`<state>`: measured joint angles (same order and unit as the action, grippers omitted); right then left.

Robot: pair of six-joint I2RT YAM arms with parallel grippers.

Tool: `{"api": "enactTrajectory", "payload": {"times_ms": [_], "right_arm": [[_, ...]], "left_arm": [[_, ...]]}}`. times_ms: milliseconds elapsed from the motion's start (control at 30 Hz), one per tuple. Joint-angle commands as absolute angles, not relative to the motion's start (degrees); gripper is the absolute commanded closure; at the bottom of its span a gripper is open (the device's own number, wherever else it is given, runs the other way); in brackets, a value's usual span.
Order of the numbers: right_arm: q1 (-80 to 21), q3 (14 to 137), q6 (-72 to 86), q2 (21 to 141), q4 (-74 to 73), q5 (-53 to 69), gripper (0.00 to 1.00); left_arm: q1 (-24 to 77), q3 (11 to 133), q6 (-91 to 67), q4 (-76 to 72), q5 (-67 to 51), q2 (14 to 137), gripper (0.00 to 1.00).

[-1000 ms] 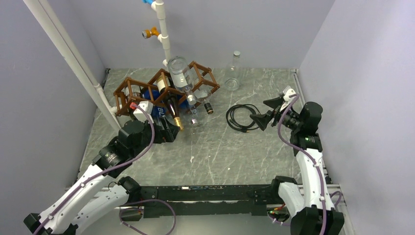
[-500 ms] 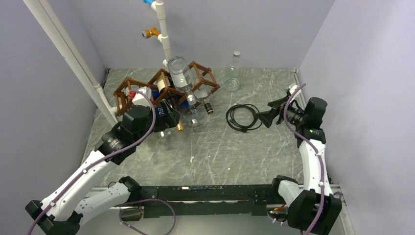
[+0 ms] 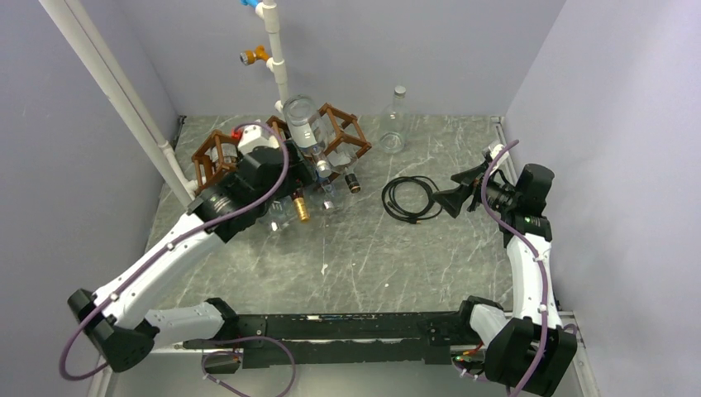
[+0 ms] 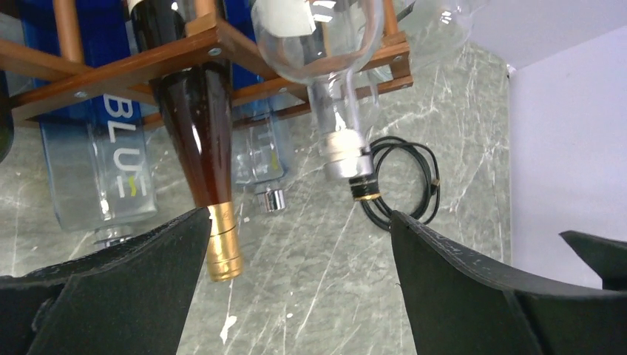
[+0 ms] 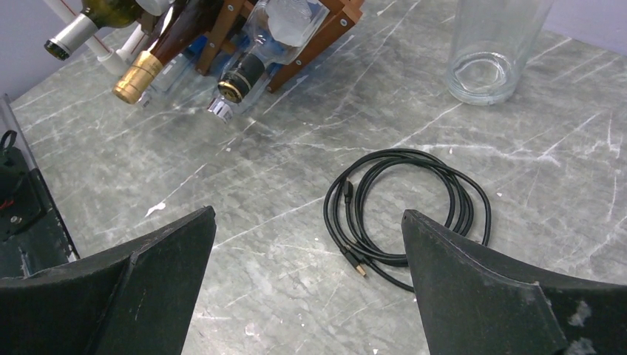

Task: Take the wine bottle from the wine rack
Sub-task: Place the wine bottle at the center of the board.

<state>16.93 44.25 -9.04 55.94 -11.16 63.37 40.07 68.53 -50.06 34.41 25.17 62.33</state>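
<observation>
The brown wooden wine rack [image 3: 343,126] lies at the back left and holds several bottles, necks toward me. A dark brown wine bottle [image 4: 194,133] with a gold foil cap [image 3: 302,212] rests in a cell and sticks out in front; its cap also shows in the right wrist view [image 5: 137,78]. My left gripper [image 4: 296,222] is open above the bottle necks, and its left finger [image 4: 133,288] is right beside the gold cap. In the top view, my left wrist covers the rack's middle. My right gripper [image 3: 453,188] is open and empty, over the black cable.
A coiled black cable [image 3: 409,198] lies mid-right and shows under my right gripper [image 5: 307,214]. A clear empty bottle [image 3: 394,124] stands upright at the back. The rack also holds a clear bottle [image 4: 318,37] and a blue-labelled one [image 4: 111,163]. White pipes [image 3: 277,58] stand behind and left.
My left arm has reached forward from in front of the rack to over it and above the bottle necks. My right arm drew slightly right, then held still.
</observation>
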Motion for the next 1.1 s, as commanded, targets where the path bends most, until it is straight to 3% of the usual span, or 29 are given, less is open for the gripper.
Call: {"api": "enactTrajectory", "payload": {"times_ms": [0,533,1067], "right_arm": [[17.2,46.3,-9.9,56.4,-10.4,65.5,0.00],[17.0,45.0,-7.4,55.6,-7.4,64.4,0.00],[16.2,45.2,-8.3,55.2,-7.9,64.1,0.00]], "left_arm": [[43.1,77.0,-51.4,37.3,34.7,67.8,0.03],[44.5,92.3,-51.0,42.6,43.0,87.6,0.01],[44.0,88.9,-41.1,30.9,44.7,91.6,0.01]]}}
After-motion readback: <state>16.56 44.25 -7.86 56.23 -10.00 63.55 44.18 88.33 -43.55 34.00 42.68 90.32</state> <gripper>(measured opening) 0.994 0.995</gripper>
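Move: The clear bottle lying neck-down on top of the rack has its middle about 11 cm ahead of my left hand, 4 cm to the right and some 6 cm lower. The brown wine bottle is roughly 6 cm ahead, 3 cm left and 14 cm down; the black-necked bottle is about 7 cm ahead, 9 cm right and 15 cm down. From my right hand the clear bottle lies some 12 cm ahead and 27 cm left, roughly level. With its fingers kept wide open, I reach my left hand about 9 cm forward and 5 cm right, to the clear bottle's neck and shoulder. It rises slightly at first, then sinks a few centimetres, rolling its left side up by nearly 20 degrees and turning a little counter-clockwise, so that the neck comes between the fingertips' lines, still beyond them; no touch can be seen. ##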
